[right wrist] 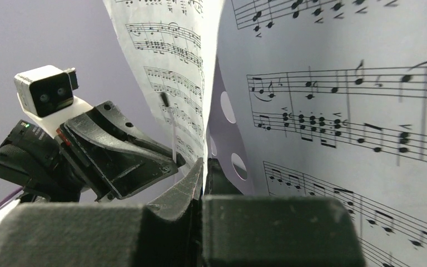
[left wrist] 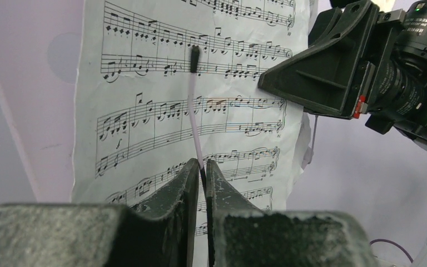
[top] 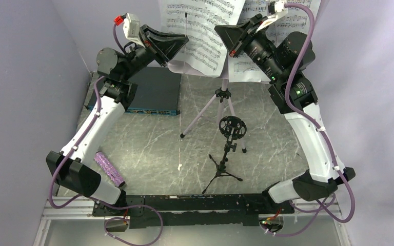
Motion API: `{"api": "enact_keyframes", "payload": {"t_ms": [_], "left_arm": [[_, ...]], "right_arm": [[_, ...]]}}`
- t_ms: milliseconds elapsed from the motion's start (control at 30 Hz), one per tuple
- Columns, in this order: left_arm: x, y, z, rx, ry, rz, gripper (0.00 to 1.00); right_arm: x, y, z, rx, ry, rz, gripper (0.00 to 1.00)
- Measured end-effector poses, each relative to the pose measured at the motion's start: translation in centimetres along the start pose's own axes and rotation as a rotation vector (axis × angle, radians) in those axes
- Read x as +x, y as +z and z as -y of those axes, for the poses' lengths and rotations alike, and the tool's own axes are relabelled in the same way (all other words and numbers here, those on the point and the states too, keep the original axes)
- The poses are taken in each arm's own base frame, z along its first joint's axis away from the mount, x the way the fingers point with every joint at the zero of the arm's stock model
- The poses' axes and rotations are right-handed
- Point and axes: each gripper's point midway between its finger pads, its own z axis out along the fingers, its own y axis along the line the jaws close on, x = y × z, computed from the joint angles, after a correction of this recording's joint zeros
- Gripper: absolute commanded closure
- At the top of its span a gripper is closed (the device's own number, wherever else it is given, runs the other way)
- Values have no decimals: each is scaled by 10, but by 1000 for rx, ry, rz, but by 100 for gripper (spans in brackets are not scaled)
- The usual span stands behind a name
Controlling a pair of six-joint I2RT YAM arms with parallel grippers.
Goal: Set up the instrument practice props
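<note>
The lilac music stand point(top: 220, 97) stands on tripod legs at the back, its perforated desk point(right wrist: 229, 111) carrying two sheet-music pages. The left page point(top: 200, 31) curls off the desk; the right page point(top: 267, 43) lies flat. My left gripper point(top: 184, 40) point(left wrist: 202, 167) stands open by a sliver, with the stand's thin lilac black-tipped retainer rod point(left wrist: 193, 105) in the gap. My right gripper point(top: 219, 31) point(right wrist: 204, 162) is shut on the left page's inner edge point(right wrist: 200, 100). The black mic stand point(top: 229, 148) is upright mid-table. The glittery purple microphone point(top: 109, 168) lies beside the left arm.
A flat dark box with a blue front edge point(top: 151, 92) lies at the back left under the left arm. Lilac walls close in the back and both sides. The two grippers sit close together in front of the stand.
</note>
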Motion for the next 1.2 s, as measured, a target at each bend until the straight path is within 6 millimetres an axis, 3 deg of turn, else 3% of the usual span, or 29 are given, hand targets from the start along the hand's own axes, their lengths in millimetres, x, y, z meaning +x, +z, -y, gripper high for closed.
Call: {"api": "enact_keyframes", "payload": {"t_ms": [200, 533, 800, 1033, 1200], "left_arm": [[7, -2, -4, -22, -3, -16, 71], [5, -10, 0, -39, 12, -18, 45], [5, -26, 1, -109, 37, -29, 43], [1, -41, 4, -173, 68, -37, 42], [5, -49, -3, -231, 75, -67, 48]], "right_arm": [[7, 3, -2, -18, 15, -21, 100], [13, 4, -4, -33, 31, -39, 83], [19, -9, -5, -28, 44, -54, 63], [23, -24, -8, -26, 57, -63, 63], [32, -27, -8, -22, 79, -80, 71]]}}
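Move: The left hand holds the stand's thin page rod right between its fingertips; the left music sheet behind it has its middle roughly 5 cm to the right, 4 cm ahead and 3 cm higher. The right hand pinches that sheet's right edge, with its middle about 3 cm to the left, 3 cm ahead and 2 cm above; the page rod is about 8 cm left, 2 cm back and 3 cm below, the right sheet some 15 cm right and 4 cm ahead. The left fingers spread and let go of the page rod, then the hand draws off to the left about 4 cm, sinking some 3 cm and turning around 10–15 degrees counter-clockwise. The right hand first eases about 1 cm left and down, then opens around the sheet's edge and drops to nearly 4 cm below its start while backing about 2 cm. ##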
